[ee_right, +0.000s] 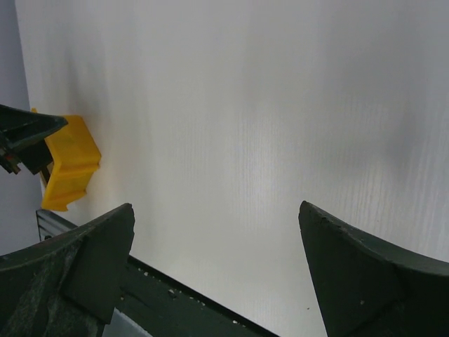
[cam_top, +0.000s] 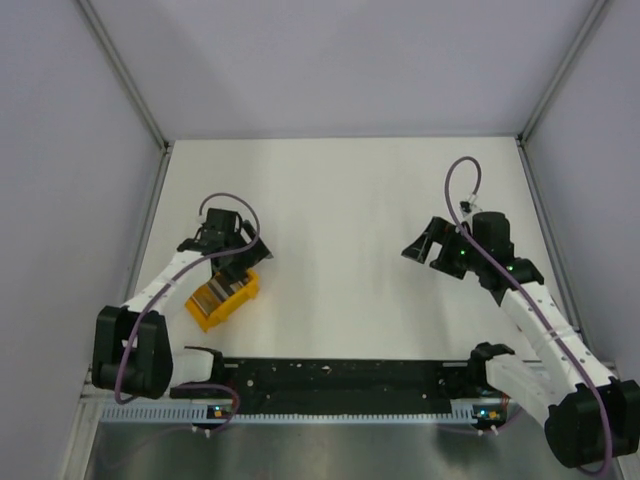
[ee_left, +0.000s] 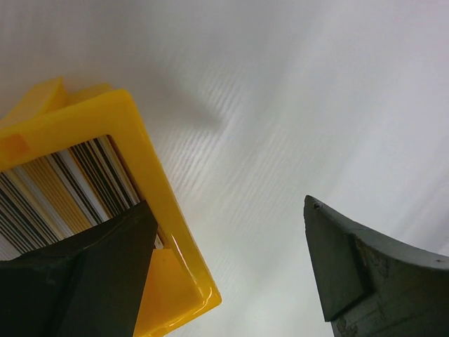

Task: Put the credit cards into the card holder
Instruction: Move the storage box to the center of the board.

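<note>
The credit cards (ee_left: pixel 63 182) stand on edge in a tight row inside a yellow plastic bin (ee_left: pixel 151 175), showing as grey, dark and pale stripes. In the top view the cards (cam_top: pixel 225 290) sit in the bin on the left side of the table. My left gripper (cam_top: pixel 240 262) hangs over the bin's far end. In the left wrist view it (ee_left: pixel 230 203) is open, with one finger (ee_left: pixel 105 267) over the cards and the other (ee_left: pixel 351 267) out over bare table. My right gripper (cam_top: pixel 420 250) is open above the right half of the table, nothing between its jaws (ee_right: pixel 216 206). The card holder is the yellow bin.
The yellow bin (cam_top: pixel 215 308) lies at an angle near the left arm and also shows at the left edge of the right wrist view (ee_right: pixel 70 161). A black rail (cam_top: pixel 340 375) runs along the table's near edge. Grey walls (cam_top: pixel 60 150) close in the sides and back.
</note>
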Available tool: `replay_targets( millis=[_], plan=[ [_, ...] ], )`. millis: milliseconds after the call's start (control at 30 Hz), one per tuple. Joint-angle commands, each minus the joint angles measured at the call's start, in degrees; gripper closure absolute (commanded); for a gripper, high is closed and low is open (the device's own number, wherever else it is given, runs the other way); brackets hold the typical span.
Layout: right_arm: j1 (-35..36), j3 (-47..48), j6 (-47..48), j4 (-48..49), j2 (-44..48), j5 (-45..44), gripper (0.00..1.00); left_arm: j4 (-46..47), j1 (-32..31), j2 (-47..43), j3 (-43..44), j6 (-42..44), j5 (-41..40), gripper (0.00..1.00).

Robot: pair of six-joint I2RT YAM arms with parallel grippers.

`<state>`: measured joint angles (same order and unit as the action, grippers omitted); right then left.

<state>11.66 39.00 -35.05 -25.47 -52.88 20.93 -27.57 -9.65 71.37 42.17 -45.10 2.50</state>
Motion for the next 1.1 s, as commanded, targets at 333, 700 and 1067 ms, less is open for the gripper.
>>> replay_targets(
  millis=[333,700,1067],
  plan=[
    [-11.19,5.29,1.91,-18.11,2.43,-26.13,0.01,12.19,-14.25,25.72,26.01,-6.75,7.16,0.14],
    [-37.12,7.05,-2.12,-28.40,1.55,-44.93,0.01,16.85,-16.01,36.02,35.25,-10.18,10.68,0.14],
    [-49.19,3.89,-8.54,-25.68,-8.64,-39.81,0.01,16.77,-17.07,46.04,47.90,-6.14,18.76,0.15]
  ],
)
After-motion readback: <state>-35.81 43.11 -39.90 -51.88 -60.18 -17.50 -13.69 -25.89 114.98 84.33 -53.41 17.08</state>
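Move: The left gripper straddles the storage box's right-hand rim, the box's middle some 9 cm back and 7 cm left of it, slightly below. The board's centre lies about 26 cm right of this hand and 8 cm ahead, 5 cm down. From the right hand the red card holder, hidden beneath that arm, lies roughly 28 cm right, 12 cm back and 13 cm below. Sweep the left gripper right and forward, some 27 cm in all and rising slightly, its inner finger still hooked inside the rim and the opening unchanged, to haul the storage box towards the board's centre. Meanwhile swing the open, empty right gripper about 28 cm right, then also back and down, turning it clockwise and pointing it more steeply down towards the card holder. ##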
